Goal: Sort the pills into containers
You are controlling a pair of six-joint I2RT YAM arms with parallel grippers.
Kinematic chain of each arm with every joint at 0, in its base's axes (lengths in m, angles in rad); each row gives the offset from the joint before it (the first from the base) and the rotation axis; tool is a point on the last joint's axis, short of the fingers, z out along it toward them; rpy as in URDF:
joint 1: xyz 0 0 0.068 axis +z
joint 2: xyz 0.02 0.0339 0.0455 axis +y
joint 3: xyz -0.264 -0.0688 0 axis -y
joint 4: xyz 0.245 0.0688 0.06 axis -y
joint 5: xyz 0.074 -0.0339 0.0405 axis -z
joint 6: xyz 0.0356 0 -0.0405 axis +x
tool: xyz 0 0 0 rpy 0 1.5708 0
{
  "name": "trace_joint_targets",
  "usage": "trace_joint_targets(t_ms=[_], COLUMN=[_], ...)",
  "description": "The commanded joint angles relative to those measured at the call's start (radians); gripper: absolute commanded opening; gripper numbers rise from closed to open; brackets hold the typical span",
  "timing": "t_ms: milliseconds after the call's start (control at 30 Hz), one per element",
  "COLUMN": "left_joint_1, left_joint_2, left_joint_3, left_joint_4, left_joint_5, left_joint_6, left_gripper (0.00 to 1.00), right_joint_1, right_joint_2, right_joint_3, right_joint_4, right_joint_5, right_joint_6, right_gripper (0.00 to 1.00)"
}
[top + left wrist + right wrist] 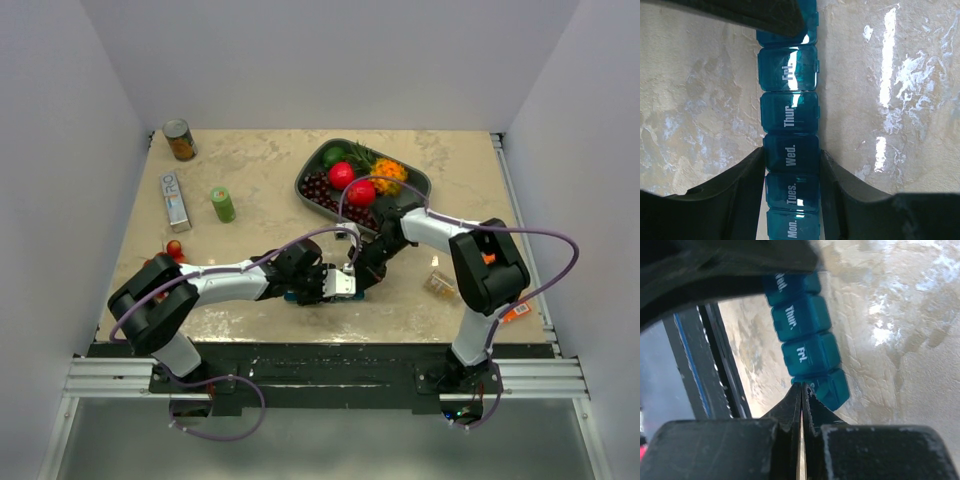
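The containers are one teal pill-organizer strip [790,110] lying flat on the table, its lids marked Mon. to Fri. down and shut. My left gripper [791,155] is shut on it, one finger against each long side at the Wed. compartment. From above, the strip [292,297] is mostly hidden under the left gripper [335,283]. My right gripper [802,386] is shut with nothing in it, its tips touching the edge of the end compartment beyond Fri. on the strip [807,352]. No pills show in any view.
A dark oval tray [420,180] of fruit stands behind the grippers. A small clear bottle [440,283] lies to the right. A can [180,140], a silver box [175,200], a green bottle [222,204] and a red item [174,248] are on the left.
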Motion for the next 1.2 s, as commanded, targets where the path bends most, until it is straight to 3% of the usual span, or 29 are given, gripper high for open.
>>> trace_joint_targets(t_ms=[0, 33, 133, 167, 200, 233, 267, 367, 467, 567, 667, 767, 867, 1167], left_joint_1=[-0.004, -0.004, -0.002, -0.002, -0.002, -0.002, -0.001, 0.007, 0.019, 0.05, 0.129, 0.235, 0.272, 0.272], left_joint_2=[0.034, 0.032, 0.025, 0.013, 0.003, -0.004, -0.027, -0.088, -0.182, -0.312, -0.463, -0.592, -0.676, -0.879], left_joint_3=[0.014, 0.017, 0.026, 0.026, 0.026, 0.029, 0.029, 0.038, 0.051, 0.048, 0.038, 0.061, 0.1, 0.144], left_joint_4=[-0.026, -0.022, -0.014, -0.01, -0.003, 0.004, 0.01, 0.021, 0.032, 0.067, 0.139, 0.098, -0.043, -0.241], left_joint_5=[-0.037, -0.045, -0.077, -0.08, -0.083, -0.083, -0.083, -0.077, -0.065, -0.045, -0.013, -0.077, -0.08, -0.16], left_joint_6=[-0.028, -0.032, -0.055, -0.061, -0.074, -0.081, -0.09, -0.124, -0.181, -0.29, -0.478, -0.792, -0.83, -0.807], left_gripper=[0.02, 0.04, 0.27, 0.4, 0.47, 0.54, 0.71, 0.98, 0.99, 0.99, 0.99, 1.0, 1.0, 1.0], right_joint_1=[-0.025, -0.031, -0.069, -0.083, -0.106, -0.114, -0.131, -0.154, -0.172, -0.195, -0.223, -0.266, -0.31, -0.381], right_joint_2=[-0.065, -0.087, -0.168, -0.211, -0.232, -0.255, -0.284, -0.415, -0.551, -0.694, -0.755, -0.783, -0.802, -0.84], right_joint_3=[0.035, 0.054, 0.042, 0.034, 0.025, 0.007, -0.004, -0.046, -0.056, -0.066, -0.017, 0.051, 0.137, 0.23], right_joint_4=[-0.106, -0.135, -0.168, -0.151, -0.134, -0.114, -0.072, 0.028, 0.1, 0.229, 0.24, 0.232, 0.177, 0.087], right_joint_5=[-0.106, -0.137, -0.173, -0.173, -0.154, -0.138, -0.113, 0.022, 0.192, 0.41, 0.514, 0.634, 0.685, 0.55], right_joint_6=[-0.218, -0.247, -0.295, -0.29, -0.266, -0.246, -0.202, -0.108, -0.027, 0.15, 0.286, 0.458, 0.526, 0.446], right_gripper=[0.02, 0.07, 0.28, 0.34, 0.42, 0.46, 0.49, 0.6, 0.74, 0.98, 0.99, 0.99, 0.99, 0.99])
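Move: My left fingers still straddle the pill organizer at its middle, the Wed. box, so its centre is right at that hand point. My closed right fingertips are at the Sat. lid, about 1 cm above its middle, with the organizer's centre some 7 cm to their left. From my right hand, the fruit tray's middle is about 26 cm ahead and 2 cm right; the clear pill jar lies about level, 20 cm right. I lift my right hand off the Sat. end and carry it up about 30 cm, right and somewhat forward, spreading its fingers wide while it swings clockwise and tips up from the table. My left hand eases a centimetre forward, opens to let go of the organizer, then rises nearly as far and draws left, its wrist turning counter-clockwise and its fingers levelling out. ##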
